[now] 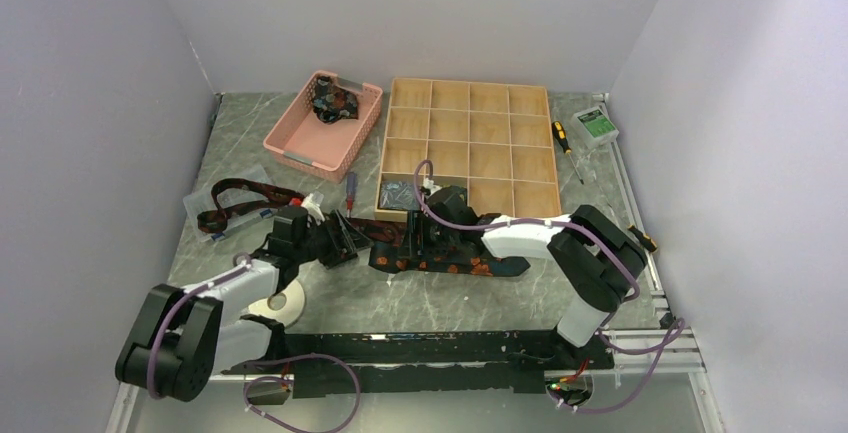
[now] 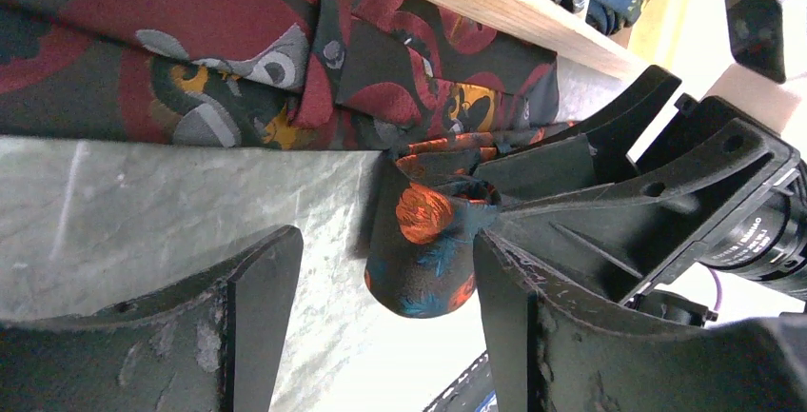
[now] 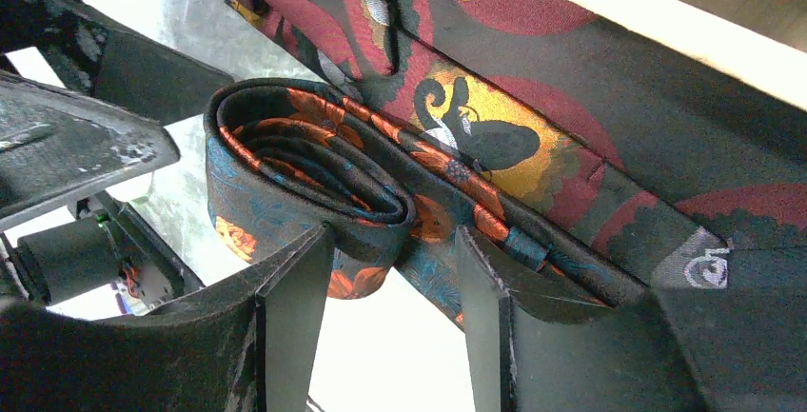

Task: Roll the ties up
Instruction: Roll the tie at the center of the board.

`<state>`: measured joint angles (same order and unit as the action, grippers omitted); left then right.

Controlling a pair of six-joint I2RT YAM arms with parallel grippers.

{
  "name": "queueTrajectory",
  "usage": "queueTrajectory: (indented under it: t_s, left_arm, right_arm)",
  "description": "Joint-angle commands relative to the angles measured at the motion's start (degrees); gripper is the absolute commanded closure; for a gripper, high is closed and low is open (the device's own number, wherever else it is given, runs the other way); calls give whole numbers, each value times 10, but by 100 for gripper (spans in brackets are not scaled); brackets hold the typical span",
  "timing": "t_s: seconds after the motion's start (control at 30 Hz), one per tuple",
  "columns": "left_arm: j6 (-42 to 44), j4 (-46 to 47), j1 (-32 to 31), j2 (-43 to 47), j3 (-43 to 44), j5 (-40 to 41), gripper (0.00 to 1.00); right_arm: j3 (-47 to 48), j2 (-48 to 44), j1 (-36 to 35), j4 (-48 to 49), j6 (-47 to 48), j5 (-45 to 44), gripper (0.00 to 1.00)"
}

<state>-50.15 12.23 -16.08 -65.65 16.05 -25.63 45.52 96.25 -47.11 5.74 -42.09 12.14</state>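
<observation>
A dark tie with orange and blue flowers (image 1: 470,264) lies flat in front of the wooden box, its left end wound into a roll (image 3: 305,169). My right gripper (image 1: 421,236) is open; in its wrist view (image 3: 392,233) its fingers straddle the near edge of the roll. My left gripper (image 1: 340,240) is open too; in its wrist view (image 2: 385,241) the roll (image 2: 428,250) sits between its fingers, close against the right one. A maroon tie with red circles (image 2: 190,31) lies behind the roll, along the box (image 3: 533,136). Another rolled tie (image 1: 398,193) sits in a box compartment.
The wooden compartment box (image 1: 470,143) stands at the back centre. A pink basket (image 1: 300,148) holds a bundled tie. A maroon tie (image 1: 240,203) lies at the left. A white tape ring (image 1: 281,303) lies near the left arm. Screwdrivers (image 1: 351,191) (image 1: 565,140) and a small green box (image 1: 596,125) lie about.
</observation>
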Motion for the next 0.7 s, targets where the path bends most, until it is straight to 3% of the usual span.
queueTrajectory:
  t_s: [0.0, 0.4, 0.53, 0.67]
  left_arm:
    - [21, 76, -12, -43, 4, -45, 29]
    - [39, 123, -66, -129, 29, -49, 32]
    - [47, 120, -84, -134, 34, -55, 43]
    - [58, 89, -106, -123, 42, -39, 68]
  right_arm:
    - [-19, -9, 9, -4, 9, -9, 46]
    - [-25, -5, 15, 11, 7, 8, 47]
    - [-24, -2, 15, 17, 6, 12, 48]
    - [-21, -2, 15, 18, 5, 14, 48]
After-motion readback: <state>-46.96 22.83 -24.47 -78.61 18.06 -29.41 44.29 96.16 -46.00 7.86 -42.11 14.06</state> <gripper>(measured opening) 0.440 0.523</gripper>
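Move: The rolled end of the flowered tie lies about 6 cm to the right of my left hand, 2 cm nearer me and 3 cm below. From that hand, the maroon tie runs about 4 cm farther out and 6 cm right, and the box compartment holding the grey tie is some 11 cm out and 9 cm right. From my right hand, the rolled end is about 4 cm left and 2 cm back, just below. I bring my left hand in about 5 cm to the right, also easing down and back a little, so its open fingers pass either side of the tie's rolled end, while the hand turns some 15 degrees clockwise. Late on, the fingers close from wide to about half open and pinch the roll. My right hand stays low, its half-open fingers straddling the bundle. ##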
